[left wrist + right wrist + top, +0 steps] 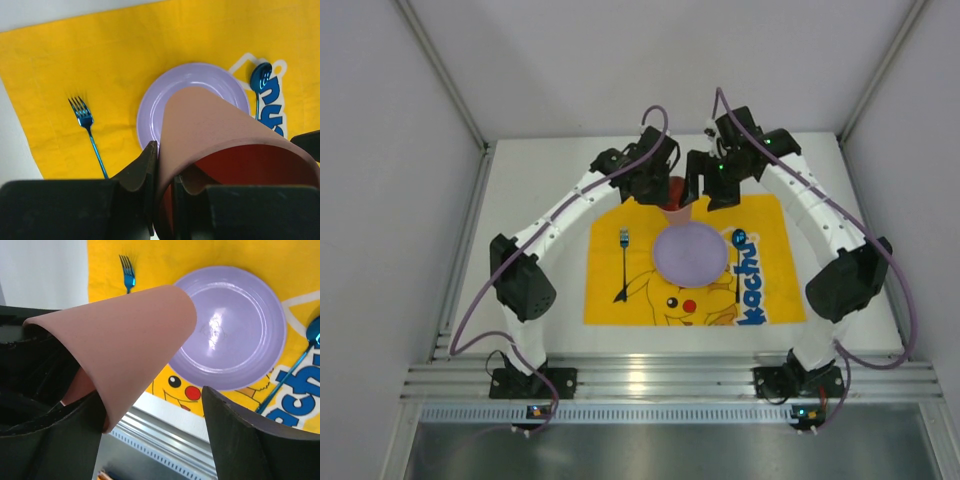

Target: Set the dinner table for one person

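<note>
My left gripper (167, 165) is shut on the wall of a pink cup (215, 125) with a red inside, one finger outside the rim and one inside. The cup (675, 196) hangs tilted above the far edge of the yellow cloth (620, 300) on the white dinner table (535, 180). My right gripper (152, 405) stands open beside the cup (130, 335): the cup's side lies by its left finger, and its right finger is well apart. A lilac plate (690, 252) lies on the cloth between a blue fork (623, 262) and a blue spoon (738, 245).
The ribbed aluminium rail (670, 380) runs along the table's near edge, by both arm bases. White walls close in the table at the left, right and back. White tabletop shows on either side of the cloth.
</note>
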Controlling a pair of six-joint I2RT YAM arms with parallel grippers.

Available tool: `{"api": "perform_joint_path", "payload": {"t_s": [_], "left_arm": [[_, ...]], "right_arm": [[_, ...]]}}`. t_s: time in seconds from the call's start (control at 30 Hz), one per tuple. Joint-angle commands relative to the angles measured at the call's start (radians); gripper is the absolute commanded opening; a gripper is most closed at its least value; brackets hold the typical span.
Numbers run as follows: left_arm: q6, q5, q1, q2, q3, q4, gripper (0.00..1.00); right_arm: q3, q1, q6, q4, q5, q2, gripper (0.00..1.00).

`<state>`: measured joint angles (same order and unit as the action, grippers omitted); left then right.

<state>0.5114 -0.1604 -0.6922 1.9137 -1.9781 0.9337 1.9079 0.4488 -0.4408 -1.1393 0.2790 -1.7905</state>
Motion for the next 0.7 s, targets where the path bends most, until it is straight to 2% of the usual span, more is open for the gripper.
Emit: {"api": "perform_joint_path", "payload": {"t_s": [0.0,0.07,0.1,0.17,0.2,0.23,0.33,0.37,0.47,0.5,0.6,0.63,0.67], "left_arm": [[0.061,-0.028,-0.042,-0.099,0.004,0.031,0.00],[0.073,-0.024,-0.075,-0.108,0.005,0.039,0.00],[0.078,-0.028,-0.088,-0.111,0.005,0.048,0.00],[0.088,-0.037,-0.125,-0.116,0.008,0.054,0.00],[0.093,-0.041,-0.135,-0.117,0.007,0.056,0.00],[0.099,-0.044,-0.144,-0.119,0.004,0.066,0.03],[0.125,-0.034,-0.174,-0.120,-0.013,0.073,0.35],[0.137,-0.027,-0.184,-0.127,-0.016,0.074,0.50],[0.156,-0.022,-0.199,-0.136,-0.016,0.071,0.61],[0.159,-0.027,-0.202,-0.139,-0.015,0.071,0.76],[0.168,-0.045,-0.207,-0.153,-0.016,0.086,0.94],[0.171,-0.053,-0.207,-0.159,-0.018,0.091,0.98],[0.176,-0.062,-0.207,-0.177,-0.022,0.096,0.98]], "right_arm": [[-0.087,0.007,0.008,0.004,-0.161,0.107,0.73],[-0.136,0.005,0.007,0.012,-0.188,0.124,0.67],[-0.148,0.007,0.001,0.013,-0.198,0.131,0.51],[-0.170,0.011,0.001,0.018,-0.219,0.148,0.28],[-0.171,0.014,0.001,0.018,-0.228,0.152,0.09],[-0.175,0.021,0.002,0.013,-0.239,0.155,0.02],[-0.175,0.025,0.014,0.004,-0.254,0.160,0.00],[-0.175,0.027,0.014,0.003,-0.265,0.160,0.00],[-0.167,0.027,0.025,-0.002,-0.299,0.166,0.00],[-0.162,0.027,0.034,-0.005,-0.308,0.163,0.00],[-0.135,0.021,0.050,-0.020,-0.342,0.146,0.00],[-0.129,0.013,0.053,-0.028,-0.348,0.140,0.00],[-0.112,0.007,0.057,-0.031,-0.363,0.134,0.00]]}}
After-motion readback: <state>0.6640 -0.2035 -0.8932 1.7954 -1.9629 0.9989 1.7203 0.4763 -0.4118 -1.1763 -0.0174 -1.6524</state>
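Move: The cup hangs by its rim from the left hand, its middle about 4 cm right, 1 cm back and 5 cm below; from the right hand, whose open fingers are at its right rim, it lies roughly 6 cm left, 3 cm ahead and 5 cm below. The plate is some 3 cm ahead, 3 cm left and 23 cm below the right hand, the spoon level with it, 9 cm right and equally low; the fork lies about 9 cm left, 4 cm back and 22 cm below the left hand. Drawing back and rightward together, the hands pass the cup over above the plate: the right fingers shut on its right rim, one inside the mouth, while the left still holds it. The left, some 6 cm back by then, opens wide, lets go and backs off a little farther, rising about 4 cm. The right keeps its pinch, sinking slightly and carrying on right, about 6 cm in all, rolling some 15 degrees left side down. ##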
